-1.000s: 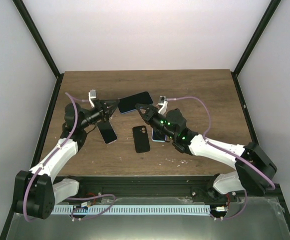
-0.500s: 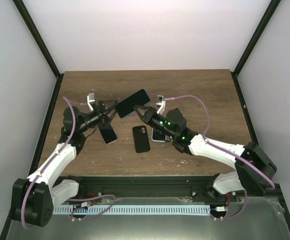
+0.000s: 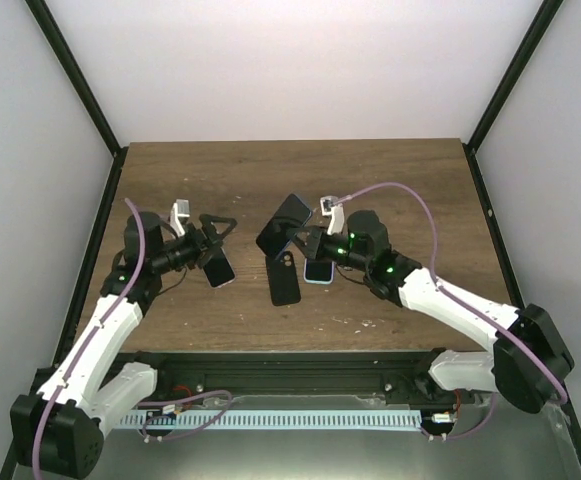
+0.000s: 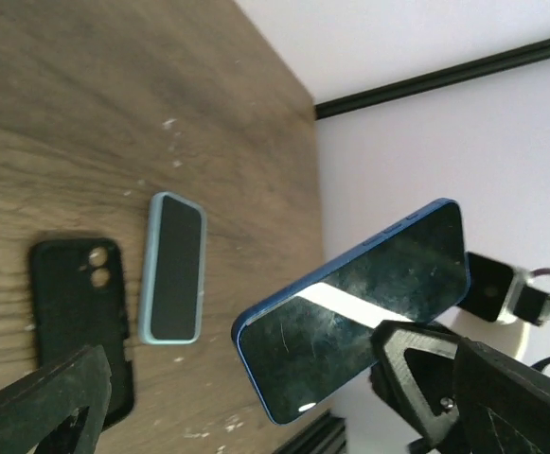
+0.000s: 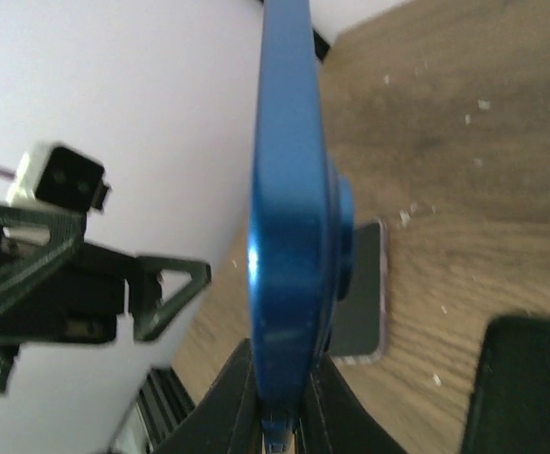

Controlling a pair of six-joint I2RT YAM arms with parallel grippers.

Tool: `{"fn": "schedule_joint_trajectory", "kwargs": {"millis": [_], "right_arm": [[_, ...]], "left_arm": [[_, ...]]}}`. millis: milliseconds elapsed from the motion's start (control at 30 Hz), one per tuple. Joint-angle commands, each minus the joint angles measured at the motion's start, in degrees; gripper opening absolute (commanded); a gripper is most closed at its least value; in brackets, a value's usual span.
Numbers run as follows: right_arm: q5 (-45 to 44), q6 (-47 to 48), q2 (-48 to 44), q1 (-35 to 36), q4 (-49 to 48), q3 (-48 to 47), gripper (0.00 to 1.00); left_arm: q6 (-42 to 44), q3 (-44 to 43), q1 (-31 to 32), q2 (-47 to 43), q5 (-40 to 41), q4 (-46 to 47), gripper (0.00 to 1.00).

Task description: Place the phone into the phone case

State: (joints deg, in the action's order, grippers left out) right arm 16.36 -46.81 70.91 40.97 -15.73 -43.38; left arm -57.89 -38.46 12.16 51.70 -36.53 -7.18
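Observation:
The blue phone [image 3: 283,222] hangs tilted above the table, held by its long side in my right gripper [image 3: 307,241], which is shut on it. In the right wrist view the blue phone [image 5: 289,208] shows edge-on between the fingers of my right gripper [image 5: 285,416]. The black phone case [image 3: 283,279] lies flat just below it, camera cut-outs toward the far side. My left gripper [image 3: 222,231] stands open and empty to the left of the phone, apart from it. From the left wrist the blue phone [image 4: 355,307] floats to the right of the black phone case [image 4: 76,317].
A light-blue-edged phone [image 3: 318,270] lies screen up right of the case, under the right wrist. Another dark phone [image 3: 218,268] lies below the left gripper. The table's back half [image 3: 370,170] is bare wood, with black frame posts at the corners.
My left gripper has opened, let go of the blue phone and drawn back to the left. The right gripper has kept the phone and swung it toward the case.

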Motion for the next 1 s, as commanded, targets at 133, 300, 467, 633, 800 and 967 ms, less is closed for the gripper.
{"fn": "schedule_joint_trajectory", "kwargs": {"millis": [133,300,467,633,800,967], "right_arm": [[17.3,16.3,0.6,-8.3,21.6,-9.2,0.01],[23.7,25.9,5.8,-11.6,34.2,-16.7,0.02],[29.5,31.2,12.2,-13.0,41.7,-23.4,0.04],[30.7,33.2,17.4,-13.1,46.3,-26.1,0.06],[30.4,34.2,22.6,-13.1,49.7,-28.4,0.04],[32.7,34.0,26.3,-13.1,50.5,-29.7,0.04]], "left_arm": [[16.0,-2.0,0.1,5.0,3.0,-15.7,0.92],[18.0,-0.3,0.1,8.4,2.8,-15.1,0.85],[17.7,2.3,0.1,10.1,1.5,-11.8,0.81],[19.0,2.4,0.1,12.5,2.6,-12.3,0.79],[18.2,2.4,0.1,15.7,1.8,-11.0,0.77],[16.8,3.6,0.1,17.6,-0.4,-7.2,0.73]]}}
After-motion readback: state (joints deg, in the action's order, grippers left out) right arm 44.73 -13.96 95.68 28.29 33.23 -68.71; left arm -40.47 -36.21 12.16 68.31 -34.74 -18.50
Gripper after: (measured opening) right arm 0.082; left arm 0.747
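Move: The right hand already grips the blue phone by its edge. From it the black phone case lies about 4 cm back, 4 cm left and some 23 cm below; at the same depth are the light-blue phone, roughly 2 cm ahead and 6 cm right, and the clear-cased phone, level and about 23 cm left. From the empty, open left hand, the black case is about 15 cm right, 2 cm back and 23 cm down, with the clear-cased phone only 4 cm left and 2 cm ahead. Down with both hands: the right one first drifts about 3 cm to its right, then eases slightly back and sinks towards the black case, some 10 cm lower in all, turning counter-clockwise and tipping down by 20-25 degrees while keeping its grip on the phone. The left hand drops nearly straight, about 14 cm, beside the case, tipping down as its fingers close by roughly a quarter, touching nothing. ##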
